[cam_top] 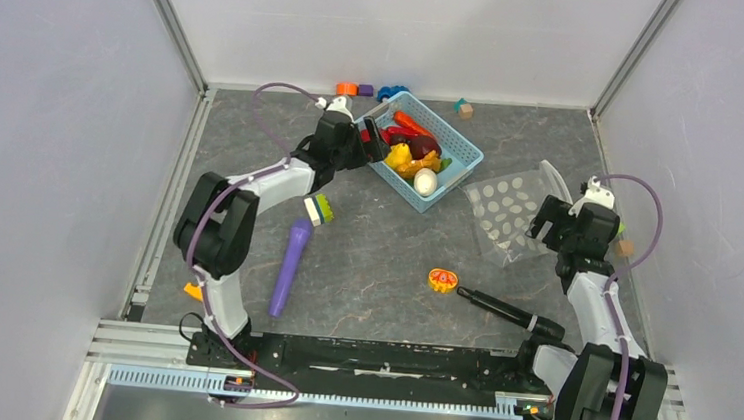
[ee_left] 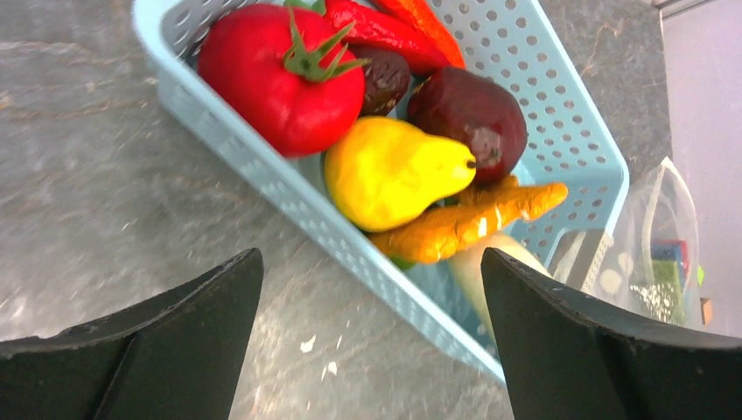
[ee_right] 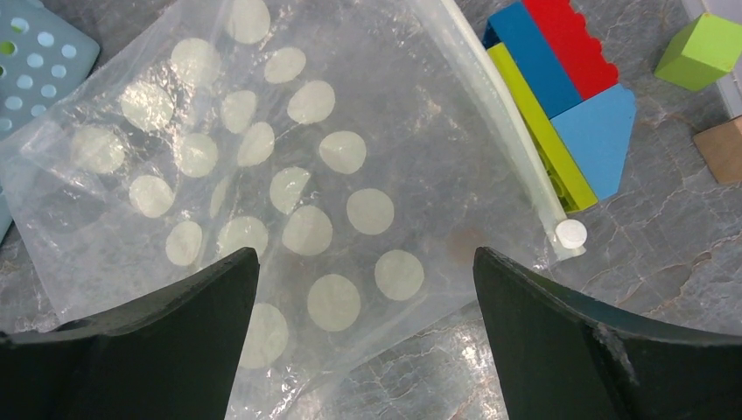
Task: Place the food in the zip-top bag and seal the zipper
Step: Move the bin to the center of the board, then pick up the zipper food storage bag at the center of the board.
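The food lies in a light-blue basket [cam_top: 457,157]: red tomato [ee_left: 280,79], chili [ee_left: 385,31], maroon ball [ee_left: 468,114], yellow pear [ee_left: 389,171], carrot [ee_left: 472,219], white egg [cam_top: 425,181]. My left gripper [cam_top: 375,142] hovers open at the basket's near-left rim [ee_left: 262,166], nothing between its fingers. The dotted zip-top bag [cam_top: 508,211] lies flat to the basket's right. My right gripper [ee_right: 366,254] is open just above the bag's near corner [ee_right: 289,157], holding nothing. The zipper [ee_right: 503,105] runs along the bag's right edge.
A purple stick [cam_top: 290,264] lies by the left arm, an orange toy slice [cam_top: 443,279] at table centre beside a black rod [cam_top: 501,308]. Building blocks [ee_right: 569,96], a green cube [ee_right: 704,48] and a wooden cube [ee_right: 722,149] sit right of the bag. More blocks [cam_top: 357,90] line the back wall.
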Tool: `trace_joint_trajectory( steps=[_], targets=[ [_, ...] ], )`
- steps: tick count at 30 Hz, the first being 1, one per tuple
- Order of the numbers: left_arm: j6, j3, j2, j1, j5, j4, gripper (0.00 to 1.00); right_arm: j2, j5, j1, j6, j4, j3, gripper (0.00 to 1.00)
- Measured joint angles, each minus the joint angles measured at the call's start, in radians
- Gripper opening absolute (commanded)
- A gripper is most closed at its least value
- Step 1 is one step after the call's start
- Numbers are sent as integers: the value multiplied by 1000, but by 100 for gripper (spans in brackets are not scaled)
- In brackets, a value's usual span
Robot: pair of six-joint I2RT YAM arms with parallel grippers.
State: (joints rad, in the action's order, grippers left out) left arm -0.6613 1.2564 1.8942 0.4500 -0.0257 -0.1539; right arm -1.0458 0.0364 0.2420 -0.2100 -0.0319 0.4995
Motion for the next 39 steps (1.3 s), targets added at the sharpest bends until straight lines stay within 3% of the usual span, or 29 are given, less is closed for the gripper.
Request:
trace_joint_trajectory(
  steps=[8,13,21,25,32,39],
  targets=[
    [43,-128,-341,35,48,154,100,-82,17,0,50,-48,50,98],
    [50,-301,-620,69,49,197,100,-158,17,4,108,-62,92,98],
    [106,-540,-898,78,78,285,100,-410,128,65,206,-96,304,98],
    [137,-579,-971,78,79,287,100,-565,231,94,232,-120,475,98],
    [172,-579,-980,78,77,282,100,-711,356,105,283,-151,630,98],
    [184,-579,-980,78,86,282,100,-749,392,105,317,-167,643,98]
  ],
)
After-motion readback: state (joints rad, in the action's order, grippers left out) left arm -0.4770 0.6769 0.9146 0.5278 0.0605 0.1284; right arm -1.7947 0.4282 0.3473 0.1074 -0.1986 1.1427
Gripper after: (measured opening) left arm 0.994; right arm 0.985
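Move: The bin's middle lies about 7 cm ahead and 8 cm right of my left hand, some 8 cm lower; from that hand the lego block is 9 cm back and 12 cm left, and the blue car 18 cm ahead and 3 cm right. The bag's zip edge has its middle some 11 cm ahead and 6 cm right of my right hand, 8 cm below, with the toy blocks 9 cm ahead and 12 cm right, and the bin 21 cm ahead and 28 cm left. I draw my open left hand back off the bin's near-left side about 19 cm, rising and drifting left, then dip a little and hold it high behind the lego block. My open right hand first sinks beside the bag, then sweeps forward some 12 cm along its zip edge, turning about 20 degrees counter-clockwise and tipping down, to end low near the far part of that edge. ##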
